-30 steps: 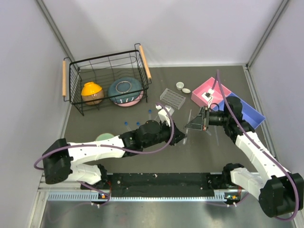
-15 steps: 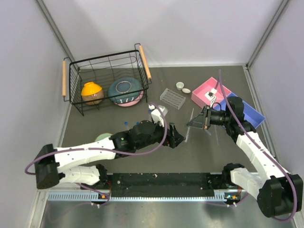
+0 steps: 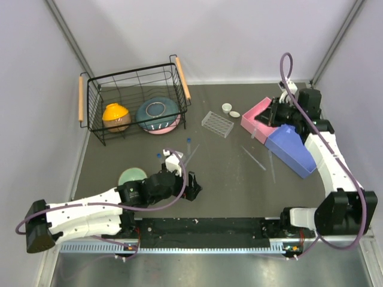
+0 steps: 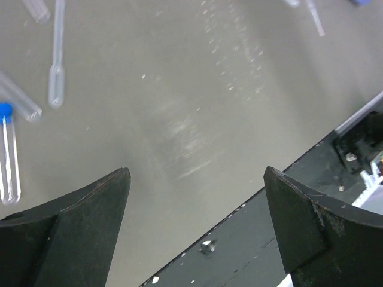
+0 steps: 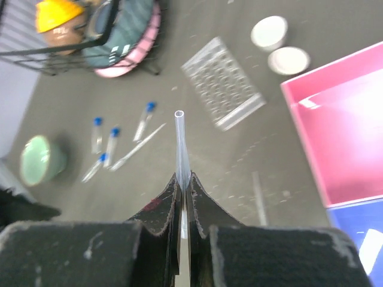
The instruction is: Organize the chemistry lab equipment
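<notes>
My right gripper [image 3: 270, 115] hangs over the pink tray [image 3: 256, 111], shut on a thin clear pipette [image 5: 181, 140] that sticks out past its fingertips. My left gripper [image 4: 196, 173] is open and empty, low over the bare table near the front edge [image 3: 192, 191]. Another pipette [image 4: 57, 54] and a blue-capped tube [image 4: 7, 149] lie just beyond it. The clear tube rack [image 3: 217, 124] sits mid-table with two white cups [image 3: 227, 108] behind it. More blue-capped tubes [image 3: 188, 141] and loose pipettes [image 3: 254, 158] lie on the table.
A black wire basket [image 3: 134, 101] at the back left holds an orange bowl [image 3: 116, 116] and a blue bowl [image 3: 158, 115]. A green bowl [image 3: 132, 177] stands beside my left arm. A blue tray [image 3: 290, 149] lies next to the pink one.
My left gripper opened and drew back toward the near left. My right arm swung from mid-table out to the far right over the pink tray, carrying the pipette.
</notes>
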Robot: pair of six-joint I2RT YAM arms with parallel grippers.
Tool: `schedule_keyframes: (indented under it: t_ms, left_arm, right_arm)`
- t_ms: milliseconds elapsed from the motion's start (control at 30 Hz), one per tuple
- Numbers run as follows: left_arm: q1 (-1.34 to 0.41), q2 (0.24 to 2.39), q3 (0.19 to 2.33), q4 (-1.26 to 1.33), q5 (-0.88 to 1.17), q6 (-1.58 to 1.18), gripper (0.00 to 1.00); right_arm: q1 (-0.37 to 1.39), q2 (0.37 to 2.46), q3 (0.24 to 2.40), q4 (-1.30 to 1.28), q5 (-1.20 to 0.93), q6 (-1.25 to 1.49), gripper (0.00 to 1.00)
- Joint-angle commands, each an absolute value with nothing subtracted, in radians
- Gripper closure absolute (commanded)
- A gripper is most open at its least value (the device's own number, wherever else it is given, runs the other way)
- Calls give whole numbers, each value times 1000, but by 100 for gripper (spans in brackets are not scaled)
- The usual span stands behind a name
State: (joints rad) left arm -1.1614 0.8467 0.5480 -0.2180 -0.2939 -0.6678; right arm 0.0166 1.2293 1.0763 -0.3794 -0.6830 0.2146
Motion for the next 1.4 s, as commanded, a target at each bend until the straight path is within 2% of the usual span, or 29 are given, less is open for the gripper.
schedule_keyframes:
  t_ms: [0, 200, 500, 833, 900, 1033, 1100, 1267, 1367]
  left_arm:
    - [-1166, 789, 502, -244, -341, -716, 1]
    - [-1166, 782, 489, -245, -368, -704, 1]
    - [-1166, 836, 499, -249, -391, -709, 1]
    - [-1166, 841, 503, -247, -397, -709, 1]
    - [-1166, 841, 505, -247, -396, -710, 1]
    - [-1166, 828, 514, -255, -390, -715, 1]
    - [-1166, 822, 517, -262, -391, -715, 1]
    - [-1166, 779, 528, -301, -394, -715, 1]
    - [-1164, 750, 531, -317, -399, -712, 1]
  right_arm:
    - [-29, 1348, 1227, -426, -480, 45, 100]
    - [-74, 1524, 1362, -426, -387, 5, 100]
    - [-133, 1738, 1515, -469, -385, 6, 100]
    - [-135, 1851, 1532, -512, -449, -23, 96]
    - [-133, 1862, 1522, -520, -471, -23, 92]
    - [-135, 1867, 1529, -546, -482, -35, 63]
    - [-133, 1847, 1537, -551, -479, -51, 55]
    - [-135, 1746, 1502, -554, -483, -86, 47]
    - [-135, 1631, 1426, -555, -563, -129, 43]
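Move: The right hand holds a pipette upright in its shut fingers; the pink box it is bound for has its middle about 15 cm ahead, 10 cm to the right and 20 cm below. The blue box adjoins it, some 5 cm ahead and 21 cm right of the hand. The white lid lies about 19 cm ahead and 5 cm left, the tube rack 15 cm ahead and 12 cm left. From the left hand the pink box is roughly 34 cm ahead, 34 cm right and 11 cm lower. Sweeping forward and right, then sinking, the right hand carries the held pipette to over the pink box, about 12 cm out, 10 cm across and 11 cm down. The fingers tip down some 20 degrees, then open to about half and let go of the pipette. The empty, wide-open left hand eases about 3 cm left and down. ##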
